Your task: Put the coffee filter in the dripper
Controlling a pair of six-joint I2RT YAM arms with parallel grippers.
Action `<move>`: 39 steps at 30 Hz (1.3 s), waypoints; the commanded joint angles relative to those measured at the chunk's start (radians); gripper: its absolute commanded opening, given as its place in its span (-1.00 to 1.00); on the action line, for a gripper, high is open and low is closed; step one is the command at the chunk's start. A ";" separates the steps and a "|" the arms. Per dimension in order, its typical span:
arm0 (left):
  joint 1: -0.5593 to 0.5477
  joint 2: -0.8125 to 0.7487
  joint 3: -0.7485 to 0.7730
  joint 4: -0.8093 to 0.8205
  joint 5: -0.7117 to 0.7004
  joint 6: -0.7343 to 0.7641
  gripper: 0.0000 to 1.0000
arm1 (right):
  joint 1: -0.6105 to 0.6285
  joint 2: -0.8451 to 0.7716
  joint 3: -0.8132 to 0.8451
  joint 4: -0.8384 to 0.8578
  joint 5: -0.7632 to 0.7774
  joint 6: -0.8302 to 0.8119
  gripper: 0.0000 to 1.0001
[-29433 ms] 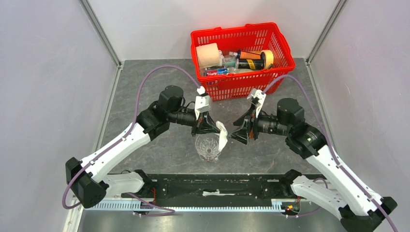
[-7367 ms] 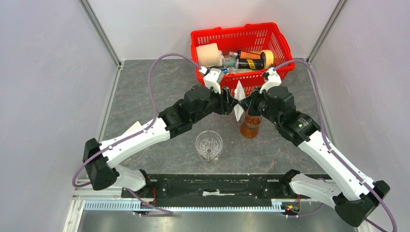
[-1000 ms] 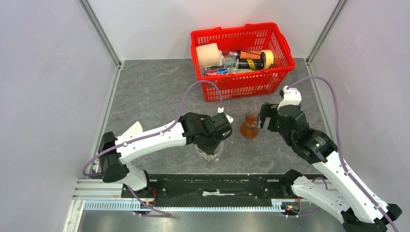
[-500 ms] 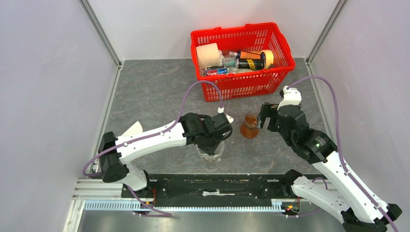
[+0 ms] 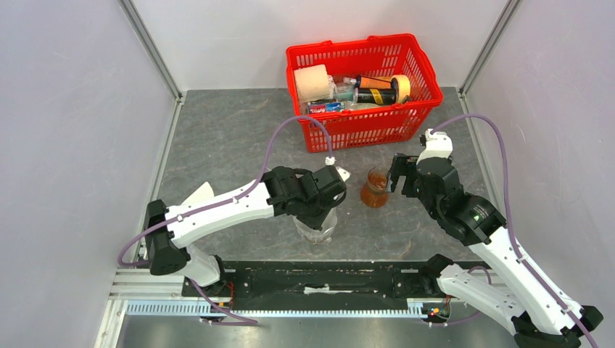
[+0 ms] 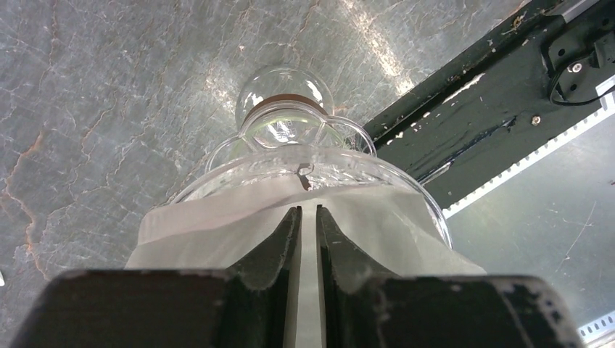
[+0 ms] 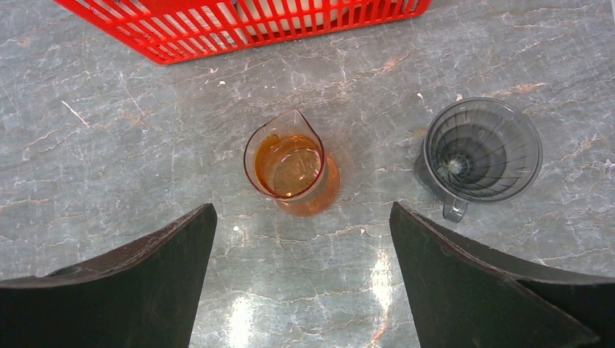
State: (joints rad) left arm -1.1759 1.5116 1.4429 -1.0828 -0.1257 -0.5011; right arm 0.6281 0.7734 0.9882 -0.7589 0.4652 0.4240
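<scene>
The dripper (image 5: 317, 232) is a clear cut-glass cup standing on a glass carafe near the front edge. In the left wrist view its rim (image 6: 406, 190) curves just past my fingertips. The white coffee filter (image 6: 217, 225) lies spread inside it, with its edges over the near rim. My left gripper (image 6: 304, 210) points down into the cup, and its jaws stand a narrow gap apart with white paper showing through. From above, the left gripper (image 5: 319, 212) hides most of the cup. My right gripper (image 7: 303, 206) hangs wide open and empty to the right.
A small tumbler of brown liquid (image 7: 290, 165) stands ahead of the right gripper, and a dark smoky cup (image 7: 482, 150) is to its right. The red basket (image 5: 362, 130) of items sits at the back. A white pointed piece (image 5: 199, 192) lies behind the left arm.
The left jaws have parted a little over the filter, and the left arm has moved down and slightly sideways. The right arm has moved sideways and its gripper has opened wider.
</scene>
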 commanded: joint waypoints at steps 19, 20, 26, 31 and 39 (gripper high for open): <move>-0.010 -0.273 0.159 -0.039 -0.114 -0.011 0.19 | -0.002 -0.016 -0.004 0.013 0.011 -0.013 0.94; -0.009 -0.288 0.157 -0.039 -0.144 -0.022 0.36 | -0.001 -0.021 -0.006 0.014 0.009 -0.014 0.94; 0.004 -0.366 0.098 -0.080 -0.462 -0.183 0.72 | -0.002 -0.045 -0.030 -0.002 0.006 0.007 0.94; 0.202 -0.448 -0.050 -0.010 -0.485 -0.233 0.75 | -0.001 -0.058 -0.040 -0.015 0.016 0.049 0.94; 0.548 -0.608 -0.409 0.297 -0.361 -0.281 0.79 | -0.002 -0.036 -0.045 -0.056 0.122 0.119 0.94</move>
State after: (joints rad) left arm -0.7246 0.9573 1.1290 -0.9646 -0.5121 -0.6941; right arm 0.6281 0.7269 0.9493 -0.7952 0.4873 0.4870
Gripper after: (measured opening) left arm 0.888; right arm 0.971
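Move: The left hand is right over the middle of the dripper, its nearly shut fingertips at the coffee filter; the filter's middle is about 2 cm below the hand point and the dripper's about 5 cm. The orange beaker stands some 13 cm ahead and 18 cm to the right, 12 cm lower; a spare filter lies about 8 cm ahead and 35 cm to the left, 16 cm down. From the right hand, the coffee filter is some 11 cm back, 23 cm to the left and 10 cm below. Straight up first, the left hand comes free of the coffee filter and climbs nearly 14 cm, its fingers spreading from nearly shut to almost fully open on the way. It then swings left and forward away from the dripper and sinks again over bare table, ending about 18 cm left and 10 cm forward of its start, the wrist turning some 45 degrees counter-clockwise. ##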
